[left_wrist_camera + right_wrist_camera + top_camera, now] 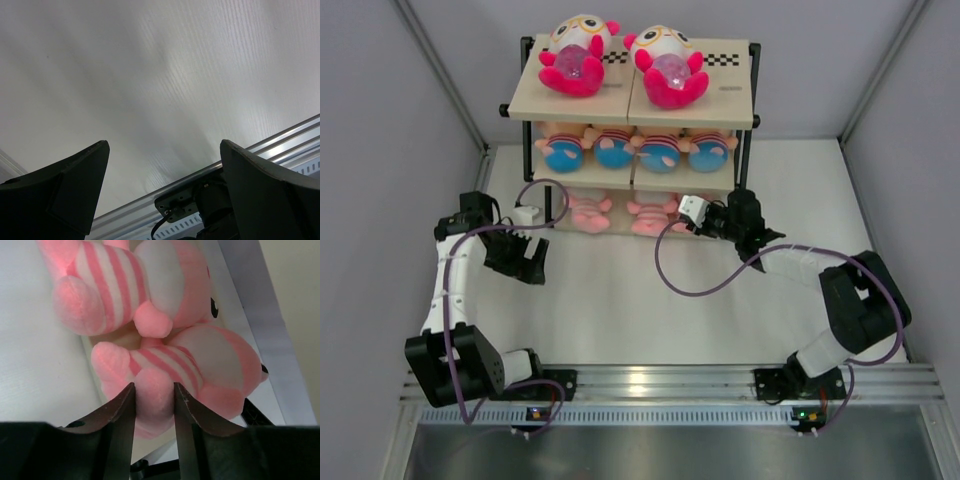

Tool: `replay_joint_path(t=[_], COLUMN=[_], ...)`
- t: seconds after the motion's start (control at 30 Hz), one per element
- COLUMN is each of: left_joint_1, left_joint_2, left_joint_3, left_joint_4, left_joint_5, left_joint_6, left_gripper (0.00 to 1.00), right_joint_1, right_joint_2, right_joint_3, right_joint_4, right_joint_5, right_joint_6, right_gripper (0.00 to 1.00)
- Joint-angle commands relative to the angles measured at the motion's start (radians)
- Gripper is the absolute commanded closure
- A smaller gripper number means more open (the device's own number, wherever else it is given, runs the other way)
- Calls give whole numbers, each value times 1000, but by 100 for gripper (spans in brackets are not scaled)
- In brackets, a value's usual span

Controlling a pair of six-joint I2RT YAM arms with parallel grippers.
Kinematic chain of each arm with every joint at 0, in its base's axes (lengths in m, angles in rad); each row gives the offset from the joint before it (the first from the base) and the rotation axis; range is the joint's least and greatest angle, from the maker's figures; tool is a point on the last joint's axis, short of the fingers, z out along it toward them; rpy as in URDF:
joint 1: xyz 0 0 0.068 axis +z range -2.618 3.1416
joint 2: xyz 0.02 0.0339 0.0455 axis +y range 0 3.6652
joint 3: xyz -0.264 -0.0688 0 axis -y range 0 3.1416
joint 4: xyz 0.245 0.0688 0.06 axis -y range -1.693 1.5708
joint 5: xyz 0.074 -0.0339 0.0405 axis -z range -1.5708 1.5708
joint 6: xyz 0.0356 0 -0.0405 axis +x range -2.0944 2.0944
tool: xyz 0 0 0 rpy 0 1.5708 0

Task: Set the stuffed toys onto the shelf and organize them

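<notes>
The shelf [720, 100] stands at the back of the table. Two white-and-magenta stuffed toys [575, 55] lie on its top board, several peach ones with blue bottoms [613, 150] fill the middle tier, and three pink striped ones [588, 210] lie on the lowest board. My right gripper [682, 213] reaches into the lowest tier. In the right wrist view its jaws [154, 400] press both sides of a limb of the nearer pink striped toy [205, 365], which touches another pink toy [125, 285]. My left gripper [532, 262] hovers left of the shelf, open [162, 165] with nothing between its fingers.
Grey walls close in the white table [620, 300] on both sides. An aluminium rail [280, 142] with the arm bases runs along the near edge. A purple cable [680, 280] loops from the right arm over the table. The shelf's black frame post [745, 165] stands just behind my right wrist.
</notes>
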Motion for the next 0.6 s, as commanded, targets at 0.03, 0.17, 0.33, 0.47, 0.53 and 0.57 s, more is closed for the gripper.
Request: replay_joint_path(t=[0.03,0.17,0.33,0.47,0.53,0.57], left_joint_1=[-4,-4,-4,-4,-6,-6], left_joint_2=[8,6,5,-20,-34,-41], left_joint_3=[32,21,4,-33,-65,-77], left_joint_4=[-2,-1,1,17,42,53], left_joint_5=[17,7,-22,-58,-83,-123], left_joint_6=[-19,-19,-18,-13,-13,-16], left_gripper=[1,1,1,1,1,1], right_joint_1=[-19,-7,21,62,98,110], right_joint_2=[-18,-61,-152,-227,-262,-305], right_joint_3=[5,26,-6,3,-1,-4], right_joint_4=[27,-66,-83,-185,-219,-230], right_joint_5=[21,47,76,131,145,165], right_joint_6=[-2,8,22,27,43,74], right_gripper=[50,37,31,29,24,23])
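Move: The right hand is at the foot of the rightmost pink striped toy on the bottom shelf, with the fingers still against that foot. This toy's middle lies about 4 cm farther forward, 2 cm left and 1 cm lower. The middle striped toy lies some 11 cm to the hand's left and 4 cm ahead, the left striped toy about 25 cm left and 4 cm ahead. From the left hand, the rightmost toy is roughly 18 cm forward and 34 cm right. Easing about a centimetre to the right and slightly down, the right hand spreads its partly opened fingers wide and comes free of the rightmost striped toy's foot. It then draws up some 5 cm and back about 3 cm, away from the bottom shelf, its tilt hardly changing. Late on, the open left hand starts to sink over the bare table, by a centimetre or two. ##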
